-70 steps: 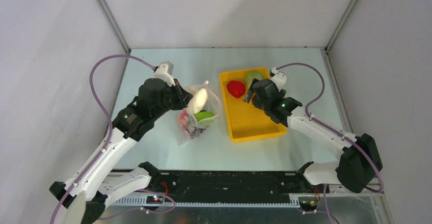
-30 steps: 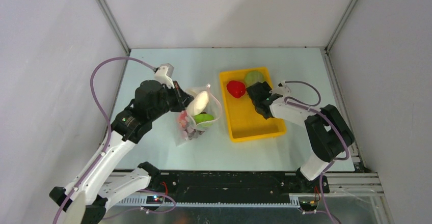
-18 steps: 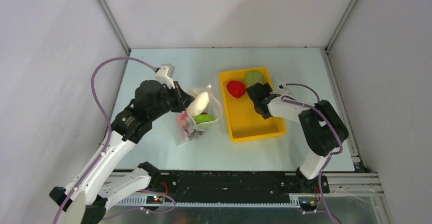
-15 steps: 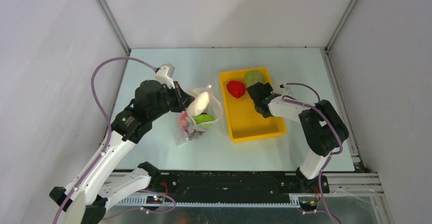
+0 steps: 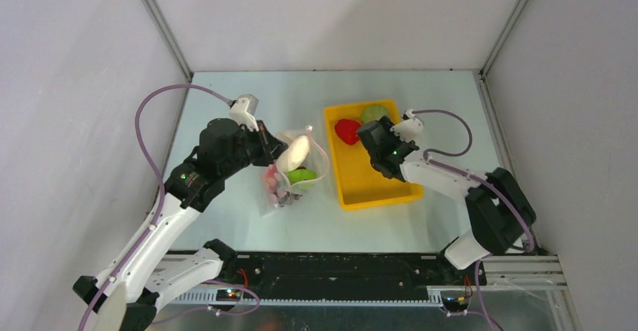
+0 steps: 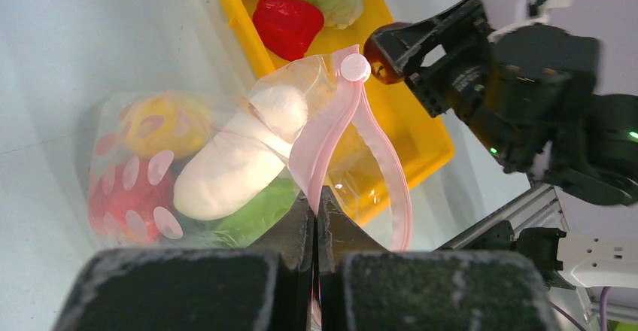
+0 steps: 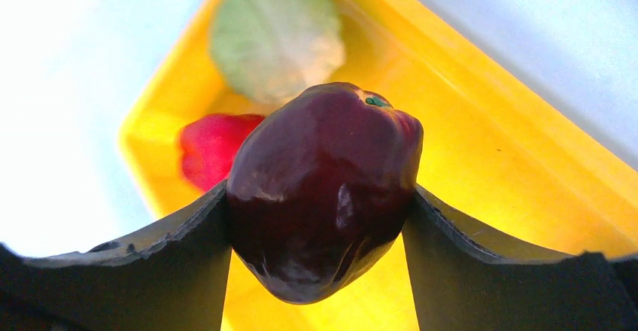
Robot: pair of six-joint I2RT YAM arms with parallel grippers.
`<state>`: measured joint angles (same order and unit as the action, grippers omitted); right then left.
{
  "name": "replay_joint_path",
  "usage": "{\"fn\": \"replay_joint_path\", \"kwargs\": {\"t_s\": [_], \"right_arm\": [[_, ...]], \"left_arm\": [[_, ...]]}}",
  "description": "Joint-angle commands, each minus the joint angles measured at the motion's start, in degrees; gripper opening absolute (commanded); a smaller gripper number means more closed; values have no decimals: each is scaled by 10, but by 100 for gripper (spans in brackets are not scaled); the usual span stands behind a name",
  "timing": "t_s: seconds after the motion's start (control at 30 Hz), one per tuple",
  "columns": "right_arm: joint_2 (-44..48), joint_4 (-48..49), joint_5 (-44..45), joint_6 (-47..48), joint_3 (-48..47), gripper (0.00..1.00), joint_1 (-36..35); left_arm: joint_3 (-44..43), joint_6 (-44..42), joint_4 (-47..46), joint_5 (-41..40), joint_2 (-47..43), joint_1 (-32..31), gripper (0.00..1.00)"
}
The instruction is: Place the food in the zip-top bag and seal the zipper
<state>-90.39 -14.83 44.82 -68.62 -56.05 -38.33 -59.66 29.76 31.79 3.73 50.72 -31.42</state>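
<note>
The clear zip-top bag [image 5: 290, 174] stands open beside the yellow tray, with a white radish [image 6: 241, 154] and green, yellow and red food inside. My left gripper [image 6: 316, 211] is shut on the bag's pink zipper [image 6: 331, 132] and holds the mouth up. In the right wrist view, my right gripper [image 7: 320, 218] is shut on a dark red apple [image 7: 323, 188], both fingers pressed to its sides above the tray. A red pepper [image 5: 347, 131] and a pale green cabbage [image 5: 374, 112] lie at the tray's far end.
The yellow tray [image 5: 376, 192] sits right of the bag, its near half bare. Grey walls with metal posts close off the back and both sides. A black rail runs along the near edge between the arm bases.
My right gripper has closed on the apple and risen a little out of the tray, and its arm has swung outward. The left arm and the bag have stayed still.
</note>
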Motion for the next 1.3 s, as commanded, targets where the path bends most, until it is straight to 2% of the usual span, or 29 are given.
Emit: {"fn": "replay_joint_path", "kwargs": {"t_s": [0.0,0.1,0.17,0.2,0.33,0.47,0.63,0.73,0.87,1.07,1.2,1.23,1.27], "right_arm": [[88,61,50,184,-4,46,-50],[146,173,-26,313,11,43,-83],[179,229,-113,386,26,42,-93],[190,243,-184,417,30,42,-95],[239,306,-370,476,53,40,-107],[260,330,-476,522,58,41,-129],[243,341,-579,562,58,45,-147],[232,350,-601,577,58,45,-161],[220,340,-558,584,55,47,-168],[180,310,-497,585,31,55,-180],[162,275,-467,627,11,68,-205],[162,272,-457,636,10,78,-216],[163,272,-433,651,10,82,-222]], "left_arm": [[2,1,-47,20,-8,2,0],[3,1,-48,21,-9,2,0],[4,1,-48,21,-9,2,0],[4,1,-48,21,-8,2,0],[4,1,-49,20,-7,2,0],[5,2,-49,19,-6,2,0],[4,2,-49,18,-7,2,0],[4,1,-49,17,-7,2,0],[4,1,-49,19,-8,2,0],[5,2,-50,20,-8,2,0],[6,1,-51,20,-10,2,0],[6,1,-51,19,-10,3,0],[6,1,-51,19,-10,2,0]]}}
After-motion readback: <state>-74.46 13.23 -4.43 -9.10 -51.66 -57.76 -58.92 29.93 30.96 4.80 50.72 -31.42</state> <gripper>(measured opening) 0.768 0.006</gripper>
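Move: The eggplant is already off the tray floor in my right fingers. The bag's open mouth lies about 24 cm to their left, 14 cm back and 10 cm higher. Of the food left in the yellow tray, the red pepper sits some 10 cm left and 6 cm ahead, and the cabbage 2 cm left and 11 cm ahead, both about 6 cm below. My left hand pinches the rim, with the mouth's middle 6 cm to its right, 2 cm back and 4 cm lower. I lift the eggplant clear of the tray with my right hand, rising about 20 cm as I swing left and back. Meanwhile I turn the wrist roughly 85 degrees counter-clockwise and level the fingers until they point mostly left, then sink some 6 cm to the bag's mouth. My right fingers keep their grip; my left keeps pinching the rim, holding still. ##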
